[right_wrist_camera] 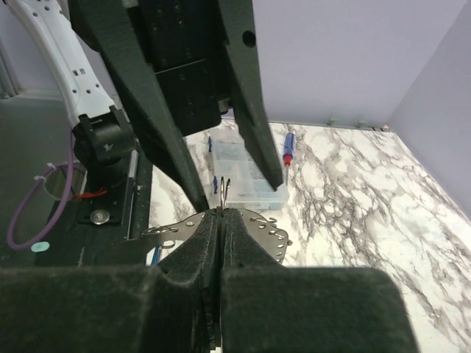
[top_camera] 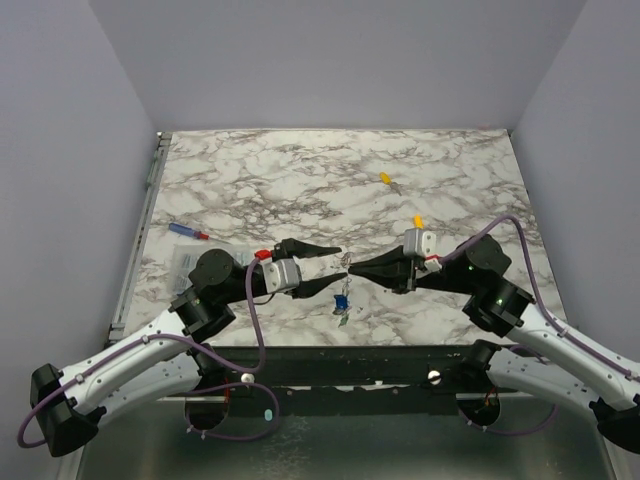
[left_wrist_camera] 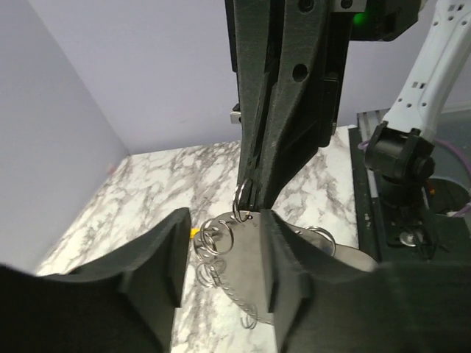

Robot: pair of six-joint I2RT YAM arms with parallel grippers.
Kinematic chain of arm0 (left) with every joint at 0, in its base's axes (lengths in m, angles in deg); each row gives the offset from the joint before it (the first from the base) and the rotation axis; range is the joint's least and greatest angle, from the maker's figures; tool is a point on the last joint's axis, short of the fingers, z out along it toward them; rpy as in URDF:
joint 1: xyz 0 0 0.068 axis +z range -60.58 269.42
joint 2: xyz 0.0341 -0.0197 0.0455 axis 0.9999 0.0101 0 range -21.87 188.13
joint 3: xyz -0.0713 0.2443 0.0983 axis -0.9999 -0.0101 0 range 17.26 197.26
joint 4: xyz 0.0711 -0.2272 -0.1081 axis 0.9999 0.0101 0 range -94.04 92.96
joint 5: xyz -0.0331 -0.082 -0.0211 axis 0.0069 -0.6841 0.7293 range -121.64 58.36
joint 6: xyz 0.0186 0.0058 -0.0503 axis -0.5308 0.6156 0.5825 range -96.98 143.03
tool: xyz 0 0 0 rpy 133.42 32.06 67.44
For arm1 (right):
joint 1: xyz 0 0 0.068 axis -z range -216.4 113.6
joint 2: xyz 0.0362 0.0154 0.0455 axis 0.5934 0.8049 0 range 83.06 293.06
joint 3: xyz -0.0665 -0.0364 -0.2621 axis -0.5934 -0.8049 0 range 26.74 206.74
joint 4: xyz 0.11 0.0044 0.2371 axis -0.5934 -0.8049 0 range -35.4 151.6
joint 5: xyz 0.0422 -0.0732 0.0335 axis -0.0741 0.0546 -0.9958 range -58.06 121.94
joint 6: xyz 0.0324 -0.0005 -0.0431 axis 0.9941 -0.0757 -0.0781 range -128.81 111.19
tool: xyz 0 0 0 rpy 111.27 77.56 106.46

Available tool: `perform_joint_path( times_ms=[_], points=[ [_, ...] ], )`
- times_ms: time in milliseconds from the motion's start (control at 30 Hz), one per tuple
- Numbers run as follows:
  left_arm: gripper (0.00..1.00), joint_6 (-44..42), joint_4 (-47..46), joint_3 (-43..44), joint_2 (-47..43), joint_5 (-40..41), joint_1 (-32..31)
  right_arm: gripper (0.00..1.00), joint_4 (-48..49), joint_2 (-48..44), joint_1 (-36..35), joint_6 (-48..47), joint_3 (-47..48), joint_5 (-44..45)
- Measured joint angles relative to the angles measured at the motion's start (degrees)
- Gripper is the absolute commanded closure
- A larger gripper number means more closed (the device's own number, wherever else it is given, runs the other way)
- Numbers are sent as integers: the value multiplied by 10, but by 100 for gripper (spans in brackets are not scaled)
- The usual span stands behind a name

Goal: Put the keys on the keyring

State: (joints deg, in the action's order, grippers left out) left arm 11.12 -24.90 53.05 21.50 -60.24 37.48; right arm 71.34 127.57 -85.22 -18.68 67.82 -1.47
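The keyring shows as a flat silver piece with holes along its rim and small wire rings in them. It hangs above the table between the two grippers. My right gripper is shut on its top edge, with one small ring sticking up past the tips. My left gripper is open, one finger on either side of the keyring. In the top view, blue and green keys dangle below the right gripper and the left gripper. A yellow key lies far back, an orange one beside the right wrist.
A blue-and-red stick and a clear plastic box lie at the left of the marble table, behind the left arm. Grey walls enclose the table on three sides. A black rail runs along the near edge.
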Motion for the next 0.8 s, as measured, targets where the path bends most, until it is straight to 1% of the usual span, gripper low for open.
perform_joint_path(
  times_ms=[133, 267, 400, 567, 667, 800],
  points=[
    [36, -7, 5, 0, -4, 13, 0, 99, -11, 7, 0, -22, 0, 13],
    [32, -16, 13, 0, -15, 28, 0, 99, -26, 12, 0, -47, 0, 36],
    [30, -32, 38, 0, -33, 51, 0, 99, -19, -1, -3, -89, -9, 67],
    [29, -63, 68, -3, -64, 92, 0, 99, -17, -25, -4, -171, -30, 92],
    [29, -80, 72, -14, -78, 120, 0, 99, -15, -31, -5, -219, -41, 105],
    [29, -98, 71, -31, -91, 166, 0, 99, 4, -51, -10, -286, -77, 120]
  ],
)
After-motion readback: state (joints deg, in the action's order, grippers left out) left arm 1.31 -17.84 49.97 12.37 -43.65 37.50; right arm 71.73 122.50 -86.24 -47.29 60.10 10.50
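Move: Just beyond the left fingertips, about 2 cm to the left hand's right and level with it, stands the small keyring loop in the tips of the right fingers, roughly 1 cm left of the right hand point and 1 cm above. Below hangs the curved metal plate, about 2 cm right, 2 cm back and 5 cm down from the left hand; the blue key hangs about 1 cm right, 2 cm back and 8 cm down from it. Backing off to its left and forward by some 5–6 cm, the already parted left hand spreads its fingers wider and swings counter-clockwise nearly 20 degrees, away from the loop. The right hand keeps its shut pinch on the loop and carries the bunch forward about 4 cm, also down and to the right, rolling some 25 degrees so its front side rises while turning a little clockwise. ##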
